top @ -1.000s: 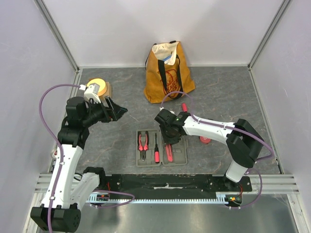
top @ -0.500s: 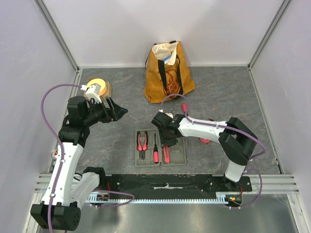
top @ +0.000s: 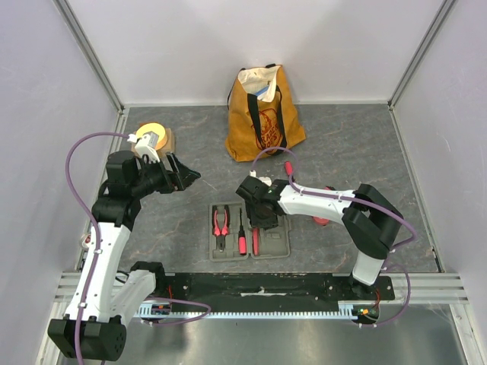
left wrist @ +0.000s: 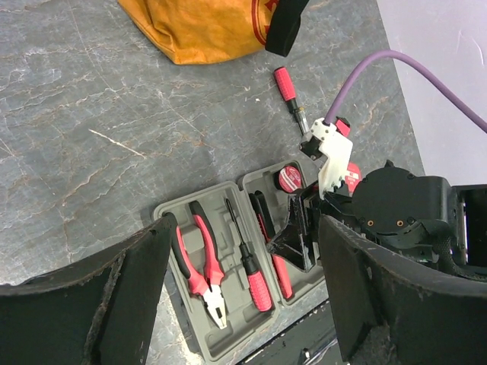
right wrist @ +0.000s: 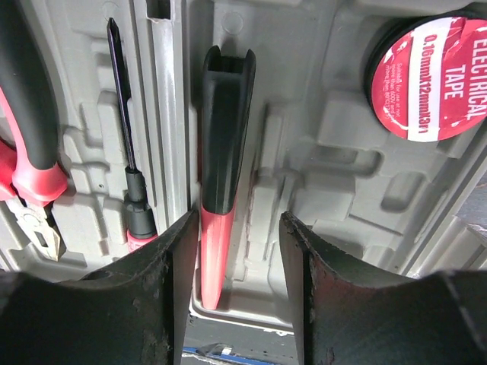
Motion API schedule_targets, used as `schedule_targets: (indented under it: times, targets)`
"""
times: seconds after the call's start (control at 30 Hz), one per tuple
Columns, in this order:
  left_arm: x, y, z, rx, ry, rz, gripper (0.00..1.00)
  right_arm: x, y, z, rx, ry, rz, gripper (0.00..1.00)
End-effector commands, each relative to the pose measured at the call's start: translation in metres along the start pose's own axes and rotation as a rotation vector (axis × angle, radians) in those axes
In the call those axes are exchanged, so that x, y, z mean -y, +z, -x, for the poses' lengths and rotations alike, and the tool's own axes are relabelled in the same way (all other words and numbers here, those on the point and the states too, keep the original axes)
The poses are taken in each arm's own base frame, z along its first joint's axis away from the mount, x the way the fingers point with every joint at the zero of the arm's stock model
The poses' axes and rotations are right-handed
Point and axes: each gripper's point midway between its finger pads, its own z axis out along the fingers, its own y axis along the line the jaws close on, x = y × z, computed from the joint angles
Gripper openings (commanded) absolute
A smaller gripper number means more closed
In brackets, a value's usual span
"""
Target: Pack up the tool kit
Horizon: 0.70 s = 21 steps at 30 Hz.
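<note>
The tool kit's grey case (top: 278,242) lies open near the table's front edge. Its left half holds red-and-black pliers (top: 221,225) and a screwdriver (top: 243,236). In the right half lie a red-and-black knife (right wrist: 224,152) and a roll of electrical tape (right wrist: 430,76). My right gripper (right wrist: 240,220) hangs low over that half, open, with the knife lying in its slot close to the left finger. A second screwdriver (top: 288,169) lies loose behind the case. My left gripper (top: 186,176) hovers open and empty to the case's left.
A mustard tote bag (top: 262,114) stands at the back centre. A round yellow-topped block (top: 152,137) sits at the back left, just behind the left arm. A small red object (top: 321,220) shows under the right arm's forearm.
My right gripper moved slightly left over the case and its jaws opened, leaving the knife lying in the right half. The left arm stayed put.
</note>
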Motion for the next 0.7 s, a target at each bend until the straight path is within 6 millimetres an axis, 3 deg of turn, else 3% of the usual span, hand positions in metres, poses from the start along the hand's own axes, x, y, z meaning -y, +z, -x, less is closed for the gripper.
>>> schedule_targets:
  times: [0.0,0.2,0.43,0.67]
  targets:
    - [0.009,0.0,0.0,-0.006,-0.024,-0.046,0.83,-0.013,-0.015,0.024,0.101,0.011,0.037,0.54]
    - [0.012,0.004,-0.003,-0.016,-0.05,-0.072,0.83,-0.013,-0.031,0.033,0.157,-0.021,0.065,0.37]
    - [0.009,0.008,-0.008,-0.03,-0.061,-0.079,0.82,-0.009,-0.02,0.027,0.134,-0.061,0.048,0.23]
    - [0.009,0.013,-0.018,-0.057,-0.094,-0.104,0.81,-0.008,-0.007,0.016,0.086,-0.075,0.045,0.16]
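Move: The red and black utility knife, already let go, lies in the case's right half between the right fingers, its middle about 2 cm ahead of the right hand, 1 cm left and 1 cm below. The screwdriver lies about 1 cm ahead and 5 cm left, the pliers 2 cm ahead and 10 cm left, the electrical tape 6 cm ahead and 7 cm right. From the left hand the knife is roughly 5 cm back, 17 cm right and 22 cm down. Lift the right gripper a little over 2 cm clear of the knife, easing it about 1 cm forward with a slight wrist tilt, then hold that height. Close the fingers all the while from half open to nearly shut above the knife. Meanwhile sink the open left gripper about 2 cm and slightly right, towards the case. ##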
